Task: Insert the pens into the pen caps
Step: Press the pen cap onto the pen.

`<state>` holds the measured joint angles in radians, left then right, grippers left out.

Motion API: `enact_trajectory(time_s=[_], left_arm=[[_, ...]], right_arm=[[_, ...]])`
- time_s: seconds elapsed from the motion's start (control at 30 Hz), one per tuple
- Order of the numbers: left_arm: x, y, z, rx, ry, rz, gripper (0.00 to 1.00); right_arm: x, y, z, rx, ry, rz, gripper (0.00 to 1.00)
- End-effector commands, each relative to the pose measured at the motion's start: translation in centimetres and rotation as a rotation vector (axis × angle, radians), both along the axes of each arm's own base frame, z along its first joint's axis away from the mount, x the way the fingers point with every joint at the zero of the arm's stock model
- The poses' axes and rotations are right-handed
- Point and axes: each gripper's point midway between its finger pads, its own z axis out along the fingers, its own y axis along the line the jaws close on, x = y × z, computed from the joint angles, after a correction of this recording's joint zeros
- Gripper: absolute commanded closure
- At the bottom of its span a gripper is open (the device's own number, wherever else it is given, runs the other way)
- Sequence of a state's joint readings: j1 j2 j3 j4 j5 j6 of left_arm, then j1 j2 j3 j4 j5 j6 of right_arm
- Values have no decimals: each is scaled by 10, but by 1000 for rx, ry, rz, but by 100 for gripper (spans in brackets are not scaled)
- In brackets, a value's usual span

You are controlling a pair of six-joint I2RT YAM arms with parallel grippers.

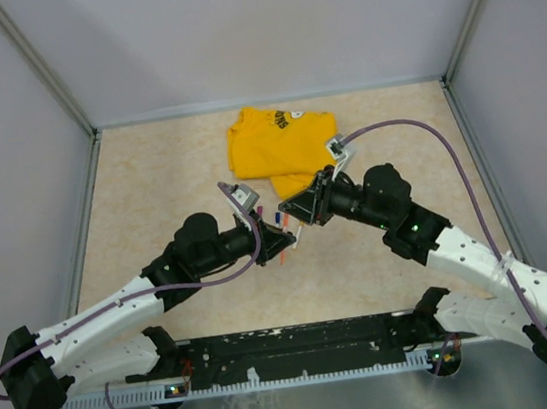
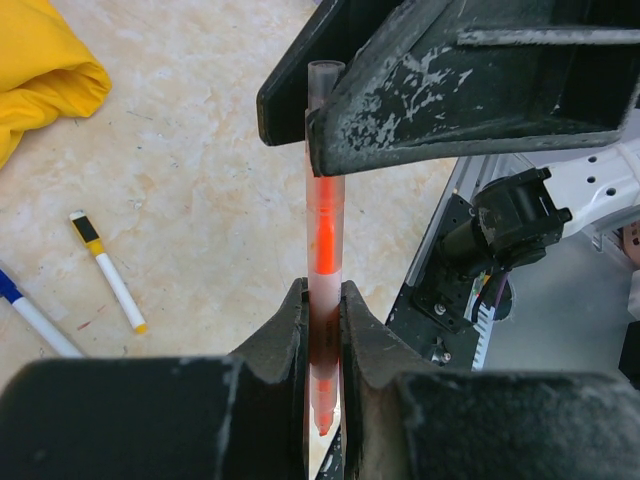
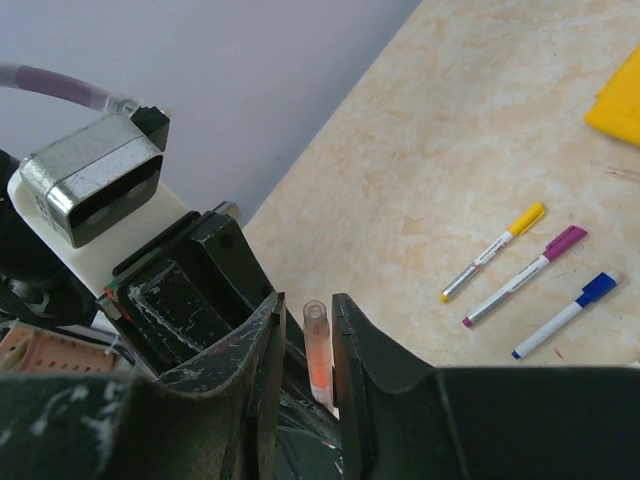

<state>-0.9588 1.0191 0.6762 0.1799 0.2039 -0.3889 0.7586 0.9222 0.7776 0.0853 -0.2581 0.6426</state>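
My left gripper [image 2: 322, 300] is shut on a translucent pen [image 2: 324, 220] with an orange core, its orange tip pointing back toward the camera. The pen's open back end [image 3: 315, 312] sits between the fingers of my right gripper [image 3: 305, 310]. Those jaws stand open, with a small gap on the left side of the barrel. The two grippers meet nose to nose above the table's middle [image 1: 287, 231]. Four more pens lie on the table, with a yellow cap [image 3: 527, 217], a magenta cap, a blue cap and a black-and-yellow cap on their ends. No loose cap shows.
A folded yellow T-shirt [image 1: 281, 148] lies just behind the grippers. In the left wrist view the black-and-yellow pen [image 2: 108, 272] and the blue pen [image 2: 35, 318] lie on the beige tabletop to the left. Grey walls enclose the table on three sides.
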Motion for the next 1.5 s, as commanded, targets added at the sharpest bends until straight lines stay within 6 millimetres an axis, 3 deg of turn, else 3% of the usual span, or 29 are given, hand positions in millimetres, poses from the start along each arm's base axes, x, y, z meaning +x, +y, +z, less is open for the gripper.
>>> enact_trajectory(time_s=[0.0, 0.1, 0.23, 0.6, 0.9, 1.13, 1.47], left_arm=[[-1, -5, 20, -49, -24, -18, 100], [-1, -5, 20, -49, -24, -17, 100], [0, -4, 23, -61, -22, -8, 100], [6, -6, 56, -137, -38, 24, 100], [18, 4, 115, -237, -174, 97, 100], [23, 16, 151, -290, -253, 158, 100], [20, 20, 175, -329, -285, 157, 100]], right_arm=[[-6, 5, 5, 6, -30, 35, 76], [-6, 6, 3, 5, -29, 39, 81], [-8, 8, 1, -6, -42, 63, 100], [-19, 13, -17, -55, -32, 111, 100], [-38, 20, -44, -138, 6, 160, 100], [-53, 21, -70, -212, 38, 178, 100], [-82, 22, -123, -331, 103, 202, 100]])
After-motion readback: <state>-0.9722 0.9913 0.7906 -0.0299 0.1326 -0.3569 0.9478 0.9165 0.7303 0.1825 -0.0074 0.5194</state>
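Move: The cap end of the orange pen already stands between the right hand's half-open fingers, its middle roughly 1 cm below the hand point. From the left hand, which grips the pen's lower part, that cap end lies about 3 cm ahead and 6 cm above. On the table some 20 cm below the left hand, the blue pen lies about 13 cm ahead and 2 cm left, the black-capped pen about 13 cm ahead and 3 cm right. Downward about 1 cm the right hand goes along the orange pen as its fingers close and pinch the cap end. Keeping that pinch, it moves left and a little back towards the left hand, rising and dipping again, its fingers tipping up roughly 10 degrees. The left hand keeps its hold, rises about 2 cm, then sinks slightly while drifting left. ##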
